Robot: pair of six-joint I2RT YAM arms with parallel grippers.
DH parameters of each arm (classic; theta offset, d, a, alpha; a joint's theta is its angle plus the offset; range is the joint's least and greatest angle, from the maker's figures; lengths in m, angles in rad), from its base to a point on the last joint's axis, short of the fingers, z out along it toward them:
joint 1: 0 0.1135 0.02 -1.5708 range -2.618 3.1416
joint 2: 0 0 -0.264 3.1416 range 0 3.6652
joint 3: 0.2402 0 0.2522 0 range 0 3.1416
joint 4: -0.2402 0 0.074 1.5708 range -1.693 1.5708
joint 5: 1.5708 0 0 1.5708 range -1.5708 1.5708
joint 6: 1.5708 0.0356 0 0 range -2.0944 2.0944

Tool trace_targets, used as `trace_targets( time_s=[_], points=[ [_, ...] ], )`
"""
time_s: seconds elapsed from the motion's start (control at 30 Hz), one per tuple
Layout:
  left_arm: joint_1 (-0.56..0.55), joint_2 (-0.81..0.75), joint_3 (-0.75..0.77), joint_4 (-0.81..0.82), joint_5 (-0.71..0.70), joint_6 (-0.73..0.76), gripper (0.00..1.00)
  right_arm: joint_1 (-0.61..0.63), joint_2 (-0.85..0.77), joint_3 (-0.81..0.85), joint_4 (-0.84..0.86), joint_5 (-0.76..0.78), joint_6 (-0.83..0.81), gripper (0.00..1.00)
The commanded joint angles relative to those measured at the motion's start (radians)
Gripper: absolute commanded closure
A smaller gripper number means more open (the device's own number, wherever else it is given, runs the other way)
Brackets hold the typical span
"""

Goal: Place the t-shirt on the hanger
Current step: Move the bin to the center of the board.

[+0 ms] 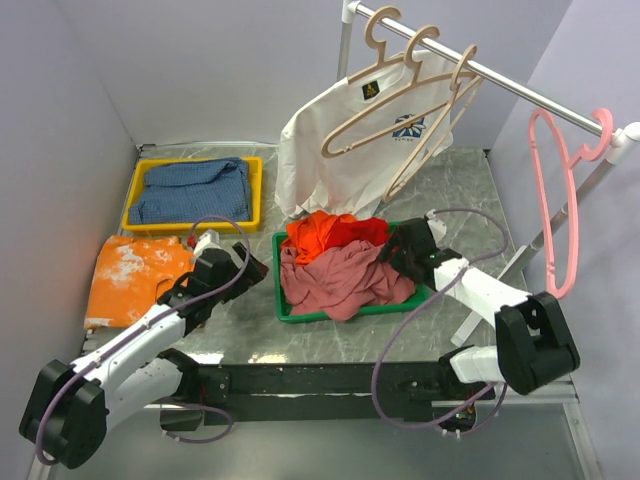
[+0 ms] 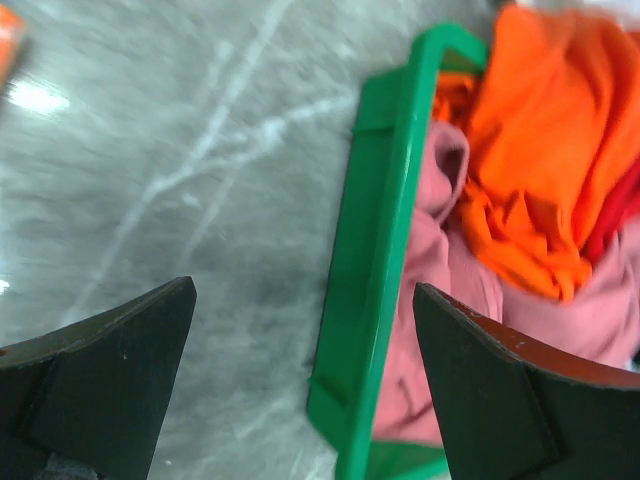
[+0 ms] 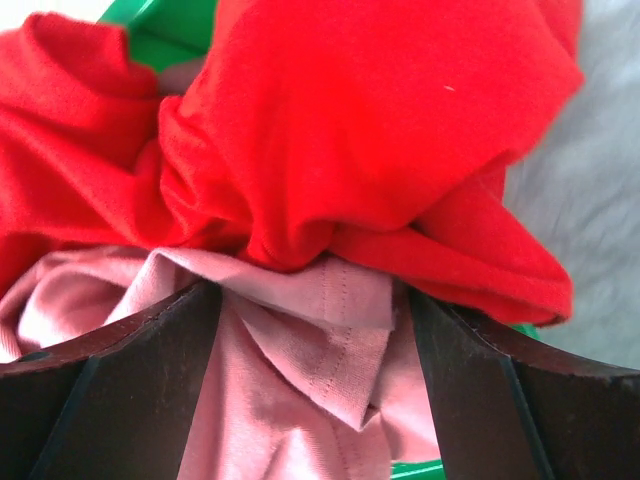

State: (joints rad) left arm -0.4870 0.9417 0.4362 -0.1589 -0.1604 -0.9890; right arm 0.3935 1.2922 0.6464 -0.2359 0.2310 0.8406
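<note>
The dusty-rose t-shirt (image 1: 340,282) lies crumpled in a green tray (image 1: 283,300), partly under red-orange garments (image 1: 330,232). Light wooden hangers (image 1: 381,52) hang on the rail at the back. My right gripper (image 1: 402,250) is at the tray's right side. In the right wrist view it (image 3: 315,292) is open, and its fingers straddle a hemmed fold of the t-shirt (image 3: 330,350) just below the red cloth (image 3: 350,120). My left gripper (image 1: 250,268) hovers left of the tray. It (image 2: 304,288) is open and empty over the table beside the tray's rim (image 2: 375,260), with the t-shirt (image 2: 440,250) beyond.
A white logo t-shirt (image 1: 330,150) hangs on one wooden hanger. A thin pink plastic hanger (image 1: 555,200) hangs at the rail's right end. A yellow tray (image 1: 140,175) with blue cloth stands at the back left. An orange cloth (image 1: 135,272) lies in front of it.
</note>
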Motion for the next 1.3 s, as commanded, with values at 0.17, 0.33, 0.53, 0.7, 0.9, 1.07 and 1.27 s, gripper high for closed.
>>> trace_targets(
  time_s=[0.17, 0.33, 0.53, 0.7, 0.9, 1.07, 1.27],
  points=[
    [-0.113, -0.009, -0.045, 0.072, 0.073, -0.026, 0.04, -0.134, 0.128, 0.188, 0.044, 0.034, -0.101, 0.16],
    [-0.183, 0.032, -0.030, -0.016, -0.059, -0.088, 0.04, -0.134, 0.128, 0.216, 0.050, 0.022, -0.123, 0.17],
    [-0.193, 0.086, -0.007, -0.060, -0.160, -0.060, 0.04, -0.076, 0.050, 0.162, 0.072, 0.011, -0.129, 0.17],
    [-0.263, 0.189, 0.044, -0.038, -0.198, -0.051, 0.04, -0.001, -0.033, 0.122, 0.066, 0.040, -0.107, 0.17],
    [-0.340, 0.278, 0.101, 0.035, -0.202, -0.066, 0.04, 0.102, -0.174, 0.056, 0.027, 0.117, -0.049, 0.17],
    [-0.386, 0.347, 0.160, 0.097, -0.200, -0.065, 0.04, 0.185, -0.344, -0.040, -0.003, 0.175, 0.008, 0.17],
    [-0.421, 0.480, 0.254, 0.196, -0.174, -0.048, 0.03, 0.235, -0.455, -0.091, -0.054, 0.237, -0.006, 0.17]
  ],
)
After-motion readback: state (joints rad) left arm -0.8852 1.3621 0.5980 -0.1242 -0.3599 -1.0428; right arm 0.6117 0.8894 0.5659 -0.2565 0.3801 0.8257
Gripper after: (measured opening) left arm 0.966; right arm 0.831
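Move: The green bin's middle lies roughly 10 cm to the right hand's left, 5 cm back and 3 cm below; from it the red-orange shirt is about 14 cm left and 4 ahead, the pink shirt 11 left and 7 back. From the left hand the bin's middle is some 24 cm right, level, 6 below; the folded orange cloth is 26 cm left, level, and the yellow bin 14 left and 18 ahead. The green bin's right end is carried forward some 5 cm and a little right by the right hand, its open fingers down among the clothes; that hand then rises about 6 cm while drawing back and left, clear of the pink shirt. The left hand, open, sinks and draws back slightly beside the left wall, shifting right with a short reversal midway, then sweeps right to end with its right finger against that wall. ##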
